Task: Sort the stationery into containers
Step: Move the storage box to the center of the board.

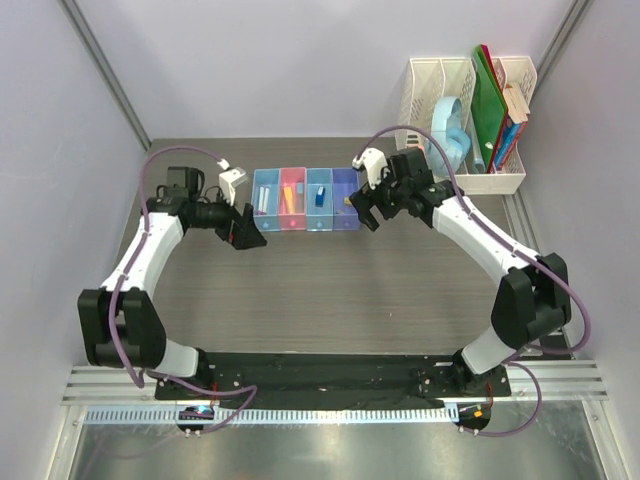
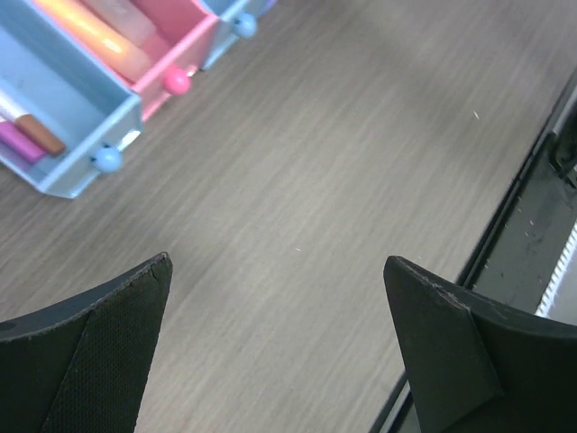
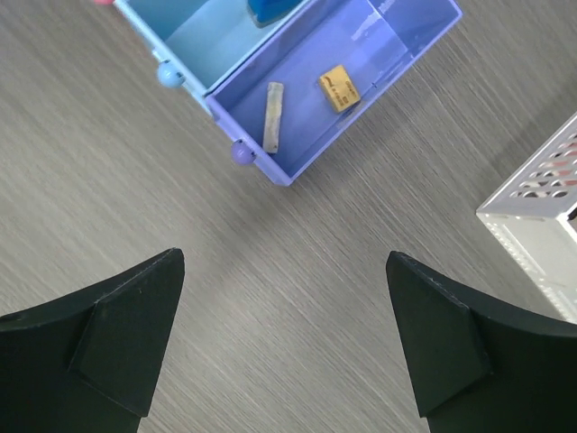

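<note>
The containers stand in a joined row at the table's back: light blue, pink, light blue, purple. In the left wrist view the yellow marker lies in the pink bin, and a white pen tip shows in the light blue end bin. In the right wrist view the purple bin holds a small orange block and a beige block. A blue piece sits in the neighbouring light blue bin. My left gripper and right gripper both hang open and empty over bare table.
A white mesh file rack with green folders and books stands at the back right, and its corner lies close to my right gripper. A black rail runs along the table's near edge.
</note>
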`<state>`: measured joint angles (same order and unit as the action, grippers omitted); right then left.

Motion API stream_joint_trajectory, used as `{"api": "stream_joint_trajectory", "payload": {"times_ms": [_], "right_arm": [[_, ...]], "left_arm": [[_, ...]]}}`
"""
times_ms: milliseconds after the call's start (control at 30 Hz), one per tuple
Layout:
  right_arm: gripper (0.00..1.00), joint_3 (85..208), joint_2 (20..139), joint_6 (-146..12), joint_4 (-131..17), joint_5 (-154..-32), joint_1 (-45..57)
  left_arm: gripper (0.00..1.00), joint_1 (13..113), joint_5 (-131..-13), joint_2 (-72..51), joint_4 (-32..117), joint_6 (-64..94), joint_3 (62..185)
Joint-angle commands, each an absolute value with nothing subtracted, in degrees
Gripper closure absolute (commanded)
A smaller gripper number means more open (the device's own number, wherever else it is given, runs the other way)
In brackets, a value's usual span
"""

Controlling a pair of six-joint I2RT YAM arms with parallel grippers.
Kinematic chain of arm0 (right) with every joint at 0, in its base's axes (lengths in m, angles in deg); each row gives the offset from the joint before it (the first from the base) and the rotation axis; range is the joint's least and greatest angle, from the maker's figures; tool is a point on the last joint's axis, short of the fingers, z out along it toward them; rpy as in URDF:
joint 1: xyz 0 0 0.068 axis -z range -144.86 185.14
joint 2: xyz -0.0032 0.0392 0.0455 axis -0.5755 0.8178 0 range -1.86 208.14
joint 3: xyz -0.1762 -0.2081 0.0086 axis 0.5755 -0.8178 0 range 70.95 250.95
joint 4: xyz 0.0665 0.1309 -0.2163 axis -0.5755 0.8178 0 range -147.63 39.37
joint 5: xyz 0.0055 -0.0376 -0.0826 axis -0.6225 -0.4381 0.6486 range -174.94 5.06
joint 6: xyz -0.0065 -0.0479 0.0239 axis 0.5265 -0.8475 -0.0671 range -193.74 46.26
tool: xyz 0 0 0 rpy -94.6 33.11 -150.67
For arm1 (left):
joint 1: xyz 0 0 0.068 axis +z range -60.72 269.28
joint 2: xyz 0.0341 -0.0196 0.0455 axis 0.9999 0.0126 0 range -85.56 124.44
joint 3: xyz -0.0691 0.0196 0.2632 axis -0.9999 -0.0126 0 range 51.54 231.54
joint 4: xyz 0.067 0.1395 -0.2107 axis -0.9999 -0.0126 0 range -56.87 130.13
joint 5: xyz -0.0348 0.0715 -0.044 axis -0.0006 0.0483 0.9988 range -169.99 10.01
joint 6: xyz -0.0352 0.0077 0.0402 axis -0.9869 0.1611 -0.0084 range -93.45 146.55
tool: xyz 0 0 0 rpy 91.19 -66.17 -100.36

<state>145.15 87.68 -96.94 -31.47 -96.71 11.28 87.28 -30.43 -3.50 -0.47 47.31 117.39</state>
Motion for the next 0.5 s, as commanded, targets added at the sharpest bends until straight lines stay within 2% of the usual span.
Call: {"api": "stream_joint_trajectory", "payload": {"times_ms": [0, 467], "right_arm": [[0.00, 150.3, 90.8, -90.3, -35.6, -97.6, 13.5], [0.00, 162.9, 105.8, -83.8, -36.7, -98.8, 15.0]], "left_arm": [[0.00, 88.7, -31.4, 0.5, 8.7, 41.8, 118.2], [0.00, 88.8, -41.2, 22.4, 18.8, 30.4, 136.0]]}}
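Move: Spread ahead of both hands lies the storage box, its middle about 19 cm forward and 13 cm right of the left hand, and some 12 cm forward and 15 cm left of the right, about 14 cm lower. The two markers in its left compartment are about 19 cm ahead of the left hand and 1 cm right. From the right hand, the wooden block is 12 cm ahead and 3 cm left; the white rack's middle is roughly 22 cm ahead and 26 cm right. Reaching for the two ends of the storage box together, both wide-open grippers travel forward without touching it. The left goes about 12 cm forward and 5 cm down to the box's left end, turning counter-clockwise about 15 degrees; the right goes some 7 cm forward, sinking about 2 cm, to the right end by the purple compartment, turning clockwise about 10 degrees. ##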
